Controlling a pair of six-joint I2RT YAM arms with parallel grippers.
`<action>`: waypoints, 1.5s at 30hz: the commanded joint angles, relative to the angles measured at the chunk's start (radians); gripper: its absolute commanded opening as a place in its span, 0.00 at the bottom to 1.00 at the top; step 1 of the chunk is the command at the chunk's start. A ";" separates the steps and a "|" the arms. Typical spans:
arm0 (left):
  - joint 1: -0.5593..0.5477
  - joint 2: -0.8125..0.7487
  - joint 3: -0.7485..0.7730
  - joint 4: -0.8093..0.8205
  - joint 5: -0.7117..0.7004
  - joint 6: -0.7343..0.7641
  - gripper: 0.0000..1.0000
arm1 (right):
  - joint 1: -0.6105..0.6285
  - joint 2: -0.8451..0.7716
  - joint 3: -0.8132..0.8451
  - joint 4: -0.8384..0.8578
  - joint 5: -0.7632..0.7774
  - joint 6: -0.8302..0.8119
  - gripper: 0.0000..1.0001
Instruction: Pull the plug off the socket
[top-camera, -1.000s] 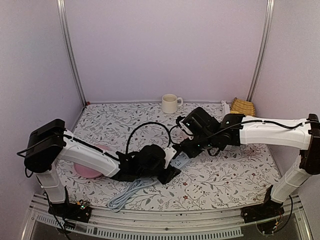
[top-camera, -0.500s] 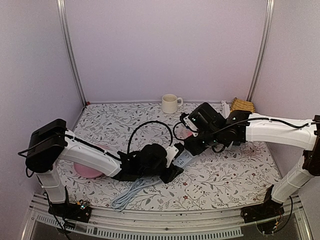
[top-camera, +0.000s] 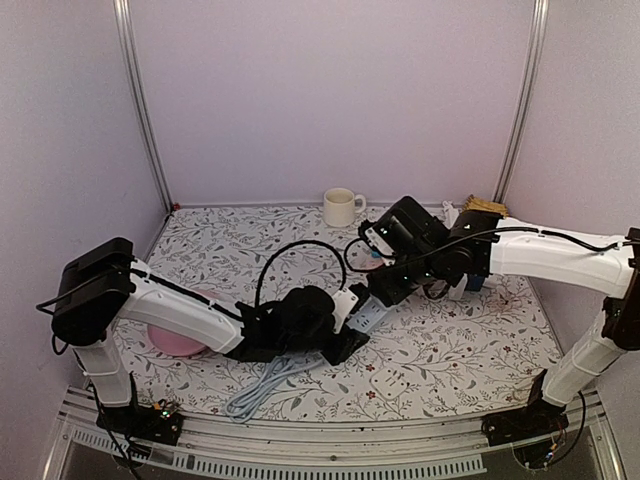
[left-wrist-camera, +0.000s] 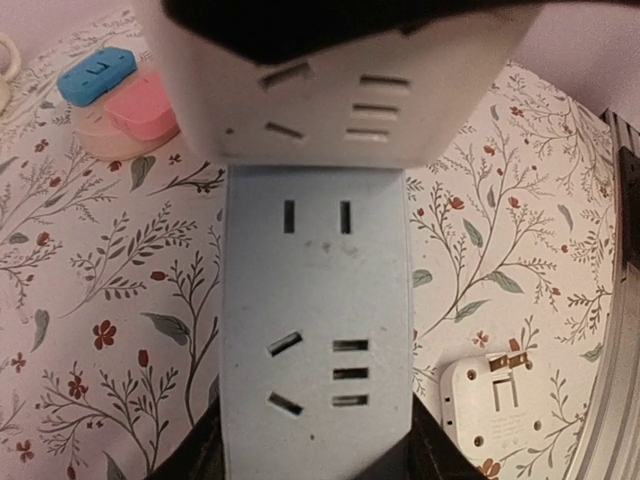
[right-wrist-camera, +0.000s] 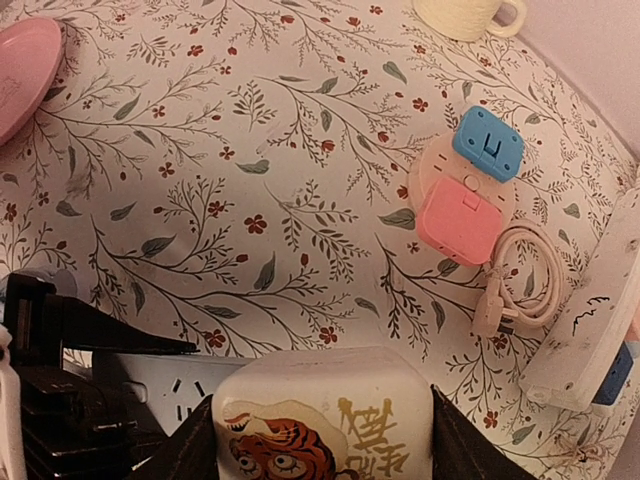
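Note:
A blue-grey socket strip (left-wrist-camera: 315, 310) lies lengthwise between the dark fingers of my left gripper (left-wrist-camera: 312, 445), which is shut on its near end. From above, that left gripper (top-camera: 338, 342) is held low over the table, the socket strip (top-camera: 365, 318) pointing away to the right. The plug (right-wrist-camera: 325, 420) is a white cube with a tiger print, clamped in my right gripper (right-wrist-camera: 322, 445). It hangs close above the strip's far end, and the plug (left-wrist-camera: 340, 90) fills the top of the left wrist view. Its prongs are hidden. My right gripper (top-camera: 385, 283) hovers just beyond the strip.
A cream mug (top-camera: 341, 207) stands at the back. A pink plate (top-camera: 175, 337) lies left, under the left arm. Blue (right-wrist-camera: 487, 143) and pink (right-wrist-camera: 459, 215) adapters sit beside a coiled white cable (right-wrist-camera: 520, 275). A white adapter (top-camera: 385, 382) lies near front; a grey cable (top-camera: 260, 385) trails forward.
My right gripper has barely moved, still holding the plug close above the strip. The left gripper has stayed put, holding the strip.

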 joint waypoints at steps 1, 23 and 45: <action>0.012 0.059 -0.028 -0.154 -0.014 -0.021 0.00 | 0.023 -0.113 0.040 0.216 -0.140 0.055 0.31; 0.014 0.071 -0.010 -0.155 -0.012 -0.020 0.00 | 0.035 -0.133 0.009 0.231 -0.099 0.063 0.30; 0.041 0.018 -0.032 -0.158 -0.094 -0.060 0.00 | -0.038 -0.206 -0.090 0.234 -0.121 0.102 0.30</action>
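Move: Some 6 cm ahead, 6 cm to the right and 6 cm above the left hand sits the plug, a white cube still in the far outlet of the socket strip which that hand grips. The right hand has the plug in its fingers, the strip's middle about 2 cm back, 2 cm left and 6 cm below it. A flat adapter lies roughly 8 cm back, 9 cm right and 7 cm below the left hand; a pink block stands about 11 cm ahead, 3 cm right and 15 cm below the right hand. Rocking the plug by about a centimetre and a few degrees, the right hand works it against the strip that the left hand holds; then the two part quickly. The right hand pulls up about 7 cm, swinging briefly left and back again, its left side tilting up; the left hand sinks about 6 cm and slides 4 cm left, tipping its fingers further down. Both keep their grips. ##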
